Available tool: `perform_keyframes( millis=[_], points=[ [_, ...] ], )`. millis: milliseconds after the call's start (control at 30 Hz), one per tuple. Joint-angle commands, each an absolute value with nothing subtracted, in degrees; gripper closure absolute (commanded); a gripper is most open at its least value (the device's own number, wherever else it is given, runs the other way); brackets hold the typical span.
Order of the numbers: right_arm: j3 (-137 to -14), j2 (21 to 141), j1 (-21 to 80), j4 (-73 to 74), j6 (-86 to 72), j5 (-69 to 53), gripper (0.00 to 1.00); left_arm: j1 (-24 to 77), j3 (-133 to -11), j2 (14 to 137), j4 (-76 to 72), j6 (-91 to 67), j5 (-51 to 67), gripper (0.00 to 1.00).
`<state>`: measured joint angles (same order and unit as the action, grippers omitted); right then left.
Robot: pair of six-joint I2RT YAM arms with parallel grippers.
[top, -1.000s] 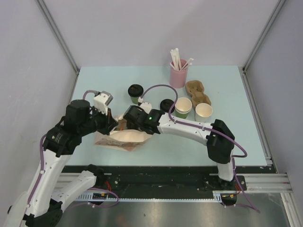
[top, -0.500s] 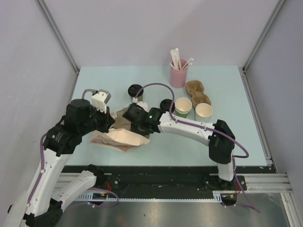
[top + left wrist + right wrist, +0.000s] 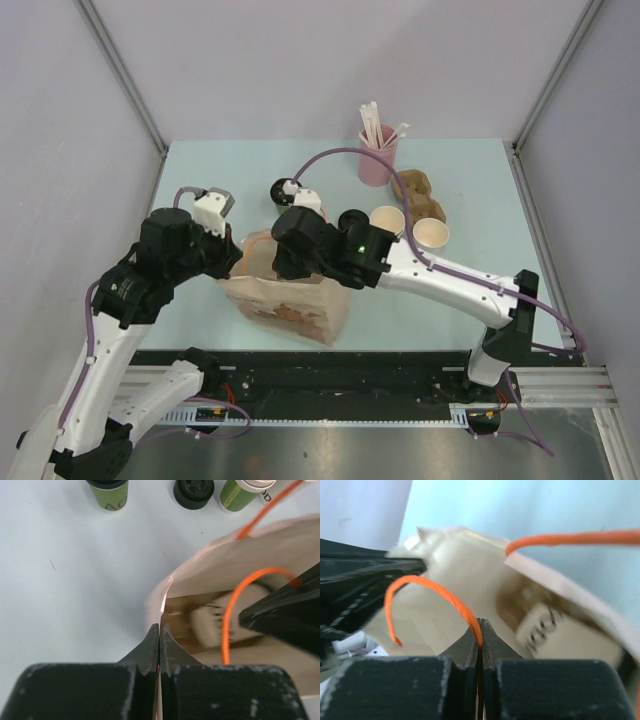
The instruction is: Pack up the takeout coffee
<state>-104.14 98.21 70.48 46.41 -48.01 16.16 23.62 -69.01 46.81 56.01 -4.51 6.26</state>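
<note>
A brown paper bag (image 3: 300,305) with orange handles (image 3: 427,585) stands upright near the table's front. My left gripper (image 3: 159,627) is shut on the bag's rim at its left corner. My right gripper (image 3: 481,625) is shut on one orange handle above the bag's mouth. A pale thing with dark lettering (image 3: 547,625) lies inside the bag, too blurred to name. Behind the bag stands a green cup with a black lid (image 3: 107,490), partly hidden by my right arm in the top view. A loose black lid (image 3: 352,220), an open green cup (image 3: 388,222) and an open white lettered cup (image 3: 430,235) stand to its right.
A pink cup of straws (image 3: 377,155) stands at the back, with a brown cardboard cup carrier (image 3: 420,195) to its right. The right arm (image 3: 450,280) stretches across the table's front right. Grey walls close in both sides of the table.
The open bag's front side has gone from sagging to standing straight. My right gripper has shut on an orange handle and risen, its arm stretching out. The left gripper keeps its hold.
</note>
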Motion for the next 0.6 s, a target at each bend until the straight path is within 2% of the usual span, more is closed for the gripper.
perform_keyframes(
  millis=[0, 233, 333, 367, 400, 467, 567],
  points=[
    [-107.66, 94.04, 70.22, 45.96, -45.7, 21.71, 1.0, 23.73, -70.58, 47.28, 55.99, -4.22, 7.73, 1.0],
    [-105.83, 92.37, 69.79, 48.96, -45.7, 22.42, 1.0, 23.73, -71.27, 46.84, 55.9, -4.04, 9.05, 0.99],
    [-105.38, 92.63, 70.14, 48.69, -44.57, 20.75, 0.74, 23.82, -73.11, 47.72, 55.9, -4.48, 8.0, 1.0],
    [-105.73, 92.9, 70.22, 48.26, -43.86, 19.79, 0.57, 23.73, -73.73, 48.16, 55.9, -4.4, 7.48, 1.0],
    [-106.25, 93.51, 70.31, 47.9, -42.9, 18.99, 0.49, 23.73, -74.35, 48.95, 55.72, -4.31, 6.86, 1.0],
    [-108.53, 94.3, 70.66, 47.55, -40.88, 18.02, 0.38, 23.73, -76.28, 49.92, 55.37, -3.35, 4.84, 1.0],
    [-110.73, 95.54, 71.01, 47.46, -38.15, 17.05, 0.31, 23.82, -78.13, 51.06, 54.15, -0.89, 1.15, 1.0]
  ],
)
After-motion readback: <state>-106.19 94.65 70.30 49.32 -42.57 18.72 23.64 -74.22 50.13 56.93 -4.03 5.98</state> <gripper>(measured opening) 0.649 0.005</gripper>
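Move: The paper bag's middle lies almost straight below the right hand, some 15 cm down; that hand already pinches one of its orange handles. From the left hand, which keeps the bag's rim pinched, the bag's middle is about 8 cm to the right, 2 cm back and 16 cm down. The lidded green cup stands roughly 27 cm ahead of the right hand and 1 cm left, the black lid about 20 cm ahead and 16 cm right, both 20-odd cm lower. The orange handle, still pinched in the right fingers, is drawn up about 4 cm and a little to the right; the right hand then eases down a centimetre and opens well over half way, letting the handle go above the bag. The left hand keeps its shut pinch on the rim, first sagging slightly, then lifting some 2 cm at the end. ##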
